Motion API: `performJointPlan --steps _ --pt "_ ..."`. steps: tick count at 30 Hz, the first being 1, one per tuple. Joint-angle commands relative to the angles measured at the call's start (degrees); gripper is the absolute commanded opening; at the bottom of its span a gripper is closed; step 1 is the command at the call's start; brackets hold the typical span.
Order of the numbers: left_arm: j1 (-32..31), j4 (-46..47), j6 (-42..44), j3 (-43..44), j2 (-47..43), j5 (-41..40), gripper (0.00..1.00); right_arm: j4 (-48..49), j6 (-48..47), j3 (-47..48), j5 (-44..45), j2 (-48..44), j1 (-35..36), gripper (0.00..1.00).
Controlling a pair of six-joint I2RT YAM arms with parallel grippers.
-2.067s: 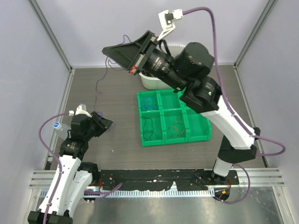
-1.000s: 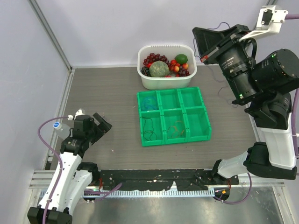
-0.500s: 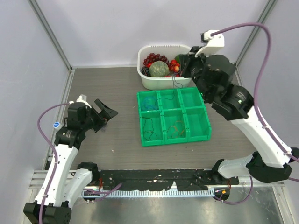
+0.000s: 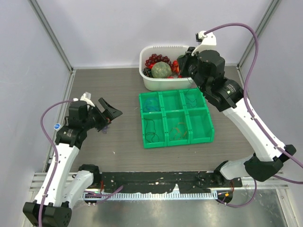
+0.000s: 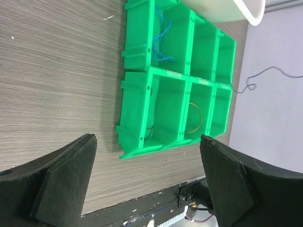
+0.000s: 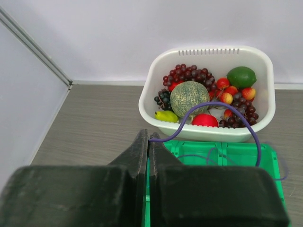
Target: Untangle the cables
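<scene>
My right gripper (image 4: pixel 185 71) hangs over the back of the green tray (image 4: pixel 206 138), shut on a thin purple cable (image 6: pixel 214 103). That cable arcs over the fruit basket and drops into the tray's back right compartment (image 4: pixel 191 97). Other cables lie in separate compartments: a teal-blue one (image 4: pixel 151 104) at back left, a black one (image 4: pixel 150 128) at front left, an orange one (image 4: pixel 179 127) at front middle. My left gripper (image 4: pixel 108 113) is open and holds nothing, left of the tray. Its wrist view shows the tray (image 5: pixel 137 94) between the fingers (image 5: pixel 64 182).
A white basket (image 4: pixel 165 48) of fruit stands right behind the tray, touching its back edge. Bare wooden table lies between my left gripper and the tray. Walls close in left, right and behind. A black rail runs along the near edge.
The right arm swung down from high left of the basket to above the tray's back right compartment, carrying the purple cable. The left gripper rose and shifted slightly toward the tray, still open.
</scene>
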Motion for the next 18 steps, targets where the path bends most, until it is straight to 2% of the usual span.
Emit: performJointPlan --steps 1,7,18 --pt "-1.65 0.79 3.85 3.71 1.92 -0.86 0.94 3.51 0.83 -1.83 -3.12 0.14 -1.59 0.01" --pt "-2.62 0.96 5.88 5.74 3.68 -2.97 0.95 3.16 -0.41 -1.3 -4.17 1.63 -2.46 0.01" --pt "-4.21 2.54 7.11 8.38 7.98 -4.2 0.96 6.05 0.82 -7.54 -8.04 4.27 -4.31 0.01"
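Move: The right hand holds the purple cable high above the green tray; the tray's empty far-middle compartment lies roughly 43 cm below it, level in reach and about 2 cm to its right. The compartment with the blue cable is some 8 cm to the hand's left, level in reach, and the fruit basket about 13 cm ahead, straight on. From the left hand the far-middle compartment is about 7 cm ahead, 21 cm right and 21 cm down. Still gripping the purple cable, the right hand sinks about 6 cm toward the tray, edging forward; the left drifts forward. ##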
